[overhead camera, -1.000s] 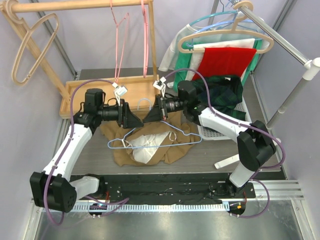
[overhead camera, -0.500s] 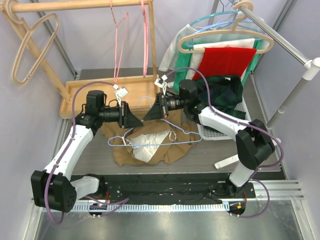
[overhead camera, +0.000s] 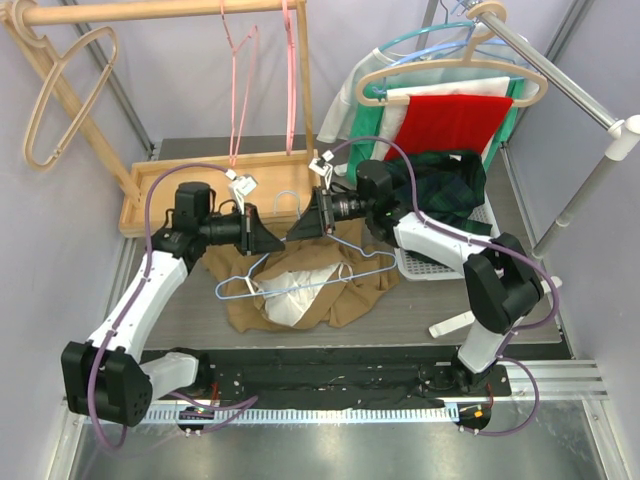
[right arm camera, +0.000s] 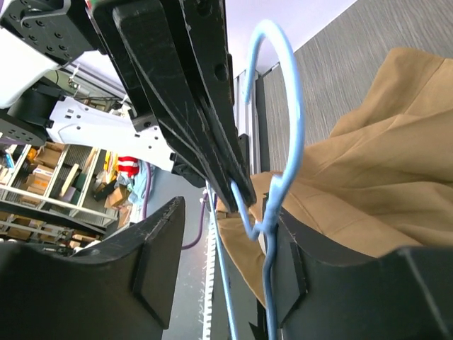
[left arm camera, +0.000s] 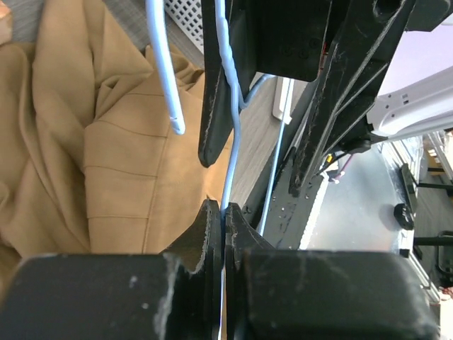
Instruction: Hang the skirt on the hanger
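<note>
A light blue wire hanger (overhead camera: 312, 278) hangs low over the tan skirt (overhead camera: 345, 300), which lies crumpled on the table with its white lining showing. My left gripper (overhead camera: 281, 243) is shut on the hanger's wire just below the hook; in the left wrist view the wire (left arm camera: 231, 134) runs up out of the closed gripper (left arm camera: 224, 214), with the skirt (left arm camera: 92, 163) at the left. My right gripper (overhead camera: 296, 232) faces it, open. In the right wrist view the hanger's twisted neck (right arm camera: 271, 227) rests against one finger of that open gripper (right arm camera: 226, 248), beside the skirt (right arm camera: 375, 177).
A wooden rack with a tray (overhead camera: 150, 190) stands at the back left, carrying a beige hanger (overhead camera: 60, 95) and pink hangers (overhead camera: 240, 80). At the right are a white basket (overhead camera: 425, 265) of dark clothes and a metal rail (overhead camera: 560, 80) with hung garments.
My left gripper has closed on the hanger's wire. My right gripper, shut on the hanger's neck before, has opened. The hanger's right end has swung slightly towards the back.
</note>
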Robot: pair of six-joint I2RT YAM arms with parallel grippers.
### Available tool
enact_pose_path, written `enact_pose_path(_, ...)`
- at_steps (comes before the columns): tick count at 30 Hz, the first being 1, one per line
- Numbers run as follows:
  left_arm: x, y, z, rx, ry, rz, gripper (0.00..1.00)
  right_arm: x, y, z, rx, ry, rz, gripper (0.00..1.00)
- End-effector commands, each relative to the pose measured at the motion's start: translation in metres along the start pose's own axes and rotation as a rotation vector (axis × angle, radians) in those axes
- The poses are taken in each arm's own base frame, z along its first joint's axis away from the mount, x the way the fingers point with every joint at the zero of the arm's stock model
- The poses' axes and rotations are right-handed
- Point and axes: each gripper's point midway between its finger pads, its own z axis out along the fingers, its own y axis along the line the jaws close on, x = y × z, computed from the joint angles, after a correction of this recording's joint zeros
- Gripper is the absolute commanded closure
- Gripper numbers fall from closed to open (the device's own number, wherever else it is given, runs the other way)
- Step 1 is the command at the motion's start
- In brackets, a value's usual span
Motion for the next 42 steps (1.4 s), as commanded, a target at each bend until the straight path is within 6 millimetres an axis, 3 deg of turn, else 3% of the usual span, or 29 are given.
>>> enact_pose_path(1,-0.007,0.016,-0.008,-0.111,-0.044,0.020,1.00,0.003,0.037,-0.016,-0.083,0.022,-0.081,0.46)
enact_pose_path(4,-0.006,0.014,-0.010,-0.116,-0.034,0.022,1.00,0.016,0.036,-0.026,-0.078,0.040,-0.063,0.48)
enact_pose_path(7,-0.009,0.012,-0.013,-0.126,-0.040,0.032,1.00,0.026,0.032,-0.035,-0.045,0.058,-0.070,0.59)
enact_pose_path(15,-0.012,0.007,-0.013,-0.108,-0.045,0.022,1.00,0.029,0.023,-0.050,0.119,0.008,-0.066,0.99)
enact_pose_path(20,-0.018,-0.005,-0.009,-0.031,-0.059,-0.033,0.98,0.029,0.019,-0.054,0.166,-0.020,-0.103,0.99)
enact_pose_path(25,-0.033,-0.019,-0.002,0.083,-0.123,-0.066,0.74,0.028,0.017,-0.052,0.155,-0.026,-0.119,0.99)
enact_pose_path(26,-0.034,-0.021,-0.001,0.095,-0.132,-0.076,0.65,0.026,0.017,-0.050,0.148,-0.032,-0.129,0.99)
enact_pose_path(30,-0.037,-0.023,0.008,0.100,-0.153,-0.096,0.52,0.023,0.019,-0.043,0.122,-0.045,-0.127,0.99)
enact_pose_path(36,-0.039,-0.031,0.024,0.116,-0.157,-0.085,0.45,0.019,0.019,-0.031,0.086,-0.071,-0.120,0.99)
enact_pose_path(42,-0.049,-0.037,0.025,0.140,-0.221,-0.087,0.44,0.019,0.024,-0.021,0.036,-0.071,-0.096,0.99)
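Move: The left fingers already pinch the hanger's left shoulder, with the neck about 2 cm to their right and 1 cm forward. The neck sits between the right hand's open fingers; that hand's next grip, the hanger's right shoulder wire, lies some 5 cm right, 2 cm back and 2 cm below it. The skirt is spread about 18 cm below the left hand, centred 2 cm back and 3 cm right. The hanger's left corner is roughly 14 cm left and 8 cm back of the left hand. The right fingers shut on the hanger's right shoulder wire after the hand slides about 5 cm right along it from the neck, also down and a little back, and they keep that pinch. Only then does the left hand let go of the left shoulder, opening wide and shifting some 4 cm right and 3 cm up around the neck while the right hand eases back left a couple of centimetres. ##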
